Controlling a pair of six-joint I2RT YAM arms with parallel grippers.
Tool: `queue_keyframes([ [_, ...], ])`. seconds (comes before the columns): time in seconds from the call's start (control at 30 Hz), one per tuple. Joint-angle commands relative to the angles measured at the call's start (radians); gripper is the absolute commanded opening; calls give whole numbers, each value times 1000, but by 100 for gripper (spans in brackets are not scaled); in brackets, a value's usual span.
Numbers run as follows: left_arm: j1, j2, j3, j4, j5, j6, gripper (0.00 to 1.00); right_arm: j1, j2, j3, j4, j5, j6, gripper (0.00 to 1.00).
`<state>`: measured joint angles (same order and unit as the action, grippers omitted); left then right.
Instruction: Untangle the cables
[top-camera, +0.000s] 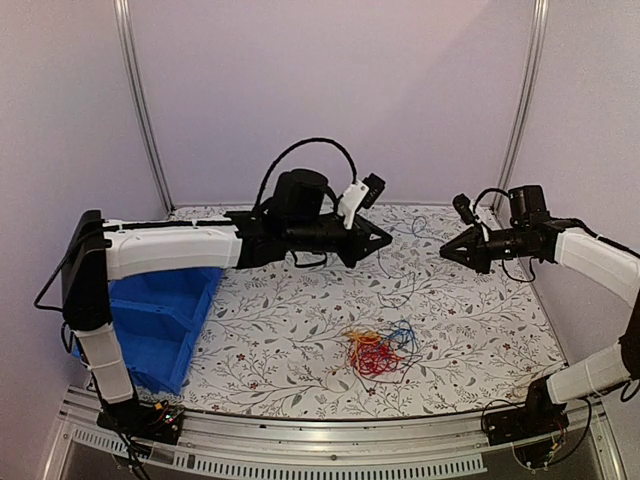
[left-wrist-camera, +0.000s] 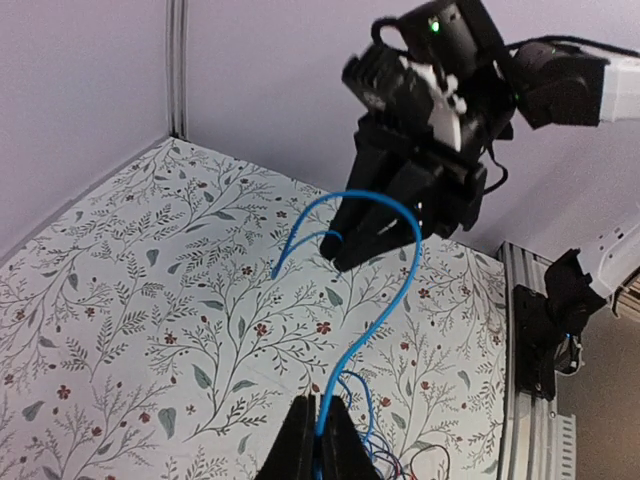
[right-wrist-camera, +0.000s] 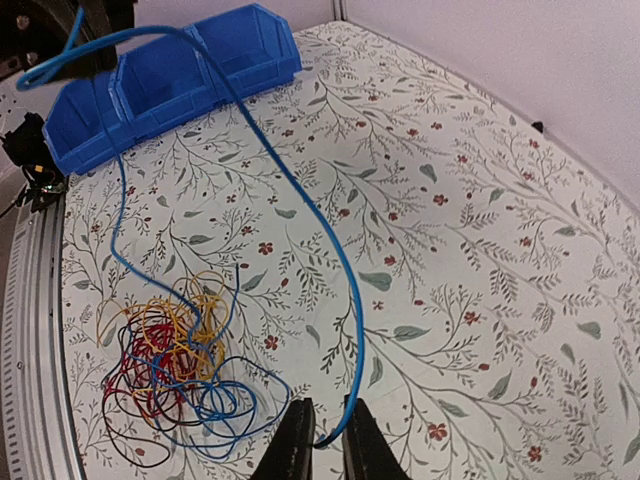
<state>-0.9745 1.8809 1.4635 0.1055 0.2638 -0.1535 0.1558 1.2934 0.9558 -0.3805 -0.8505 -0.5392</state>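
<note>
The cables lie as a red, yellow and blue clump (top-camera: 378, 350) on the flowered table, also seen in the right wrist view (right-wrist-camera: 165, 350). One long blue cable (left-wrist-camera: 385, 310) hangs free of it. My left gripper (left-wrist-camera: 320, 405) is shut on this blue cable and held high over the table (top-camera: 385, 238). The strand arcs on across to my right gripper (top-camera: 445, 250), which faces the left one from a short way off. In the right wrist view the blue cable (right-wrist-camera: 340, 270) ends in the narrow gap of my right gripper (right-wrist-camera: 327, 410), whose jaws stand slightly apart, wider than the wire.
A blue divided bin (top-camera: 160, 310) sits at the table's left side, under the left arm, and shows too in the right wrist view (right-wrist-camera: 170, 75). White walls and metal posts close the back and sides. A metal rail (top-camera: 330, 445) runs along the near edge.
</note>
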Motion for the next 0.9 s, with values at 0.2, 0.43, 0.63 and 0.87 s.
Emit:
queue_keyframes([
  [0.2,281,-186,148,-389,39,-26,0,-1,80,-61,61,66,-54,35],
  [0.43,419,-238,181,-519,-50,8,0,-1,115,-76,49,108,-98,40],
  [0.63,501,-289,166,-591,-133,123,0,-2,120,-78,51,141,-118,41],
  [0.87,619,-362,53,-645,-130,181,0,0,139,-74,35,155,-139,41],
])
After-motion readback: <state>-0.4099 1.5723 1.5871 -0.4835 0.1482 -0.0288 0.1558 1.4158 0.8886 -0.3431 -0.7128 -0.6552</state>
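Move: The blue box, where the held cable is headed, has its middle about 50 cm to the left of the left hand, some 5 cm ahead and about 21 cm below. The remaining cable pile lies some 10 cm back of the left hand, 2 cm to its left and 23 cm down. From the right hand the pile is about 13 cm back, 14 cm left and 20 cm below, and the box's middle some 62 cm left, 2 cm ahead and 18 cm below. The blue cable, still pinched in the left hand's shut fingers, is swept about 29 cm left and 15 cm forward towards the blue box, rising some 10 cm early and then staying roughly level as the hand turns about 35 degrees counter-clockwise. The right hand lets go of its part of the cable, opening to not quite half, and sinks about 7 cm over the table. ##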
